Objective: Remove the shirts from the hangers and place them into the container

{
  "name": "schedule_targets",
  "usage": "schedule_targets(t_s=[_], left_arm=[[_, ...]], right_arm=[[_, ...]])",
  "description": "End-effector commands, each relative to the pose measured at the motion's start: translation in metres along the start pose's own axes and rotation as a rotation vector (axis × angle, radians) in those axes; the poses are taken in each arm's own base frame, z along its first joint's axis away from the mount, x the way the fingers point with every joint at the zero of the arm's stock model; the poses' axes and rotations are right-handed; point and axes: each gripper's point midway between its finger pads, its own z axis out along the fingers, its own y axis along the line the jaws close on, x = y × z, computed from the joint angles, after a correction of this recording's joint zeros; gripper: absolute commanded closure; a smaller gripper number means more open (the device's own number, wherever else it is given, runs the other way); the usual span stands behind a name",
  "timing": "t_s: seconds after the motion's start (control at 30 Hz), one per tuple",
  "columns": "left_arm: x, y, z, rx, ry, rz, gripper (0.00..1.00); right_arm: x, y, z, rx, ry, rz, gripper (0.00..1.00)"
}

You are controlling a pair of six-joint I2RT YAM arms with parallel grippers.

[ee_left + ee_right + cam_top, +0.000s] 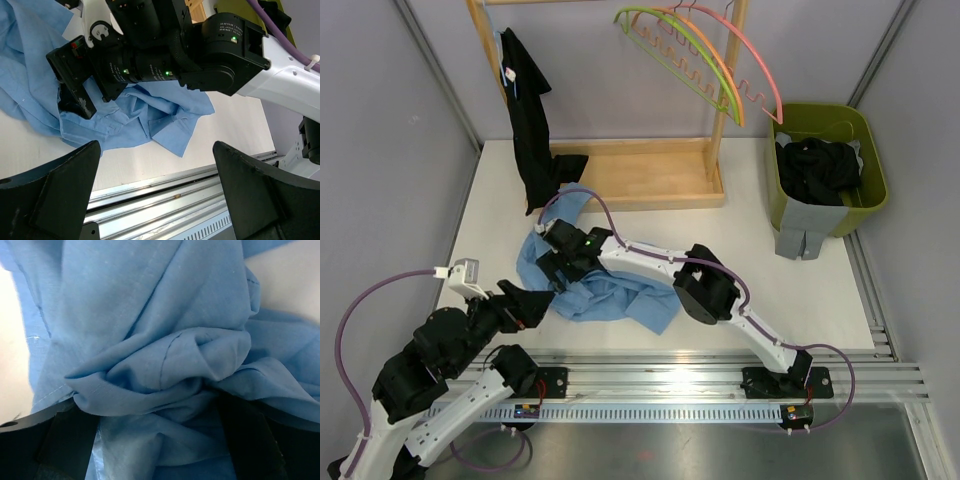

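Note:
A light blue shirt lies crumpled on the table. My right gripper is pressed down into it. In the right wrist view the jaws stand wide apart, open, with bunched blue shirt filling the gap at my right gripper. My left gripper hangs open and empty over the table's front edge, just short of the blue shirt. A black shirt hangs at the rack's left end. Bare green, orange and pink hangers hang on the right. The olive container holds black shirts; a grey shirt drapes over its front wall.
The wooden rack's shallow tray stands at the back of the table. A metal rail runs along the near edge with both arm bases on it. Grey walls close in left and right. The right arm reaches across above the left gripper's view.

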Motion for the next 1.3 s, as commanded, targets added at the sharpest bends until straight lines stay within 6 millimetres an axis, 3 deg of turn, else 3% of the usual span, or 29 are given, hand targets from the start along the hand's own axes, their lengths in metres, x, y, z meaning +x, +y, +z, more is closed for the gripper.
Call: schedule_targets(t_s=[0.0, 0.17, 0.23, 0.27, 0.37, 0.4, 0.5, 0.67, 0.8, 0.9, 0.97, 1.0, 1.1, 1.13, 1.2, 1.23, 1.27], left_arm=[[-0.011, -0.002, -0.006, 0.011, -0.048, -0.019, 0.01], [-0.011, -0.002, -0.005, 0.010, -0.047, -0.017, 0.01], [-0.012, -0.003, -0.006, 0.014, -0.049, -0.019, 0.01], [-0.012, -0.004, -0.005, 0.015, -0.048, -0.019, 0.01], [-0.011, -0.004, -0.005, 0.014, -0.044, -0.019, 0.01], [-0.011, -0.004, -0.005, 0.019, -0.042, -0.019, 0.01], [-0.011, -0.004, -0.005, 0.018, -0.039, -0.017, 0.01], [-0.010, -0.005, -0.004, 0.021, -0.036, -0.023, 0.01], [-0.009, -0.006, -0.004, 0.029, -0.035, -0.027, 0.01], [-0.007, -0.006, -0.002, 0.026, -0.027, -0.027, 0.01], [-0.006, -0.006, -0.001, 0.024, -0.025, -0.024, 0.01], [-0.006, -0.006, 0.000, 0.026, -0.023, -0.024, 0.01], [-0.005, -0.008, 0.003, 0.029, -0.018, -0.024, 0.01], [-0.004, -0.009, 0.004, 0.029, -0.014, -0.024, 0.01], [-0.004, -0.011, 0.005, 0.033, -0.010, -0.024, 0.01], [-0.005, -0.012, 0.006, 0.036, -0.011, -0.026, 0.01], [-0.004, -0.013, 0.007, 0.038, -0.007, -0.024, 0.01]], right_arm=[[0.083, -0.033, 0.016, 0.139, 0.242, 0.035, 0.01], [0.141, -0.078, 0.012, 0.353, 0.386, 0.040, 0.01], [0.155, -0.089, 0.011, 0.389, 0.417, 0.062, 0.02], [0.164, -0.097, 0.012, 0.391, 0.436, 0.091, 0.20], [0.178, -0.102, 0.012, 0.344, 0.464, 0.168, 0.48], [0.177, -0.109, 0.010, 0.349, 0.459, 0.205, 0.78], [0.180, -0.120, 0.005, 0.356, 0.453, 0.248, 1.00], [0.177, -0.141, -0.012, 0.383, 0.425, 0.317, 1.00], [0.173, -0.174, -0.032, 0.454, 0.387, 0.394, 1.00], [0.162, -0.199, -0.060, 0.490, 0.314, 0.476, 1.00], [0.144, -0.218, -0.093, 0.533, 0.219, 0.525, 1.00], [0.128, -0.225, -0.118, 0.558, 0.145, 0.539, 1.00], [0.107, -0.248, -0.165, 0.647, 0.028, 0.587, 1.00], [0.093, -0.251, -0.192, 0.661, -0.049, 0.604, 1.00], [0.088, -0.269, -0.230, 0.753, -0.125, 0.642, 1.00], [0.082, -0.270, -0.260, 0.768, -0.190, 0.661, 1.00], [0.081, -0.274, -0.277, 0.790, -0.230, 0.678, 1.00]])
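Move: The blue shirt lies bunched on the table under the right hand's open fingers, its middle about 8 cm to the right, level fore and aft and some 2 cm below. The middle of the wooden rack base stands roughly 23 cm ahead and 18 cm to the right, the green container about 23 cm ahead and 58 cm to the right. From the left hand the shirt's middle is some 12 cm ahead, 8 cm right and 23 cm below. To its right, slowly at first and sinking barely over a centimetre, the right hand skims along the blue shirt and shuts its wide-open fingers on a bunch of the cloth. Keeping that pinch, it speeds up and drags the shirt on towards the container's side, about 33 cm in all with some 6 cm forward, turning clockwise some 50 degrees and rising only at the very end. ##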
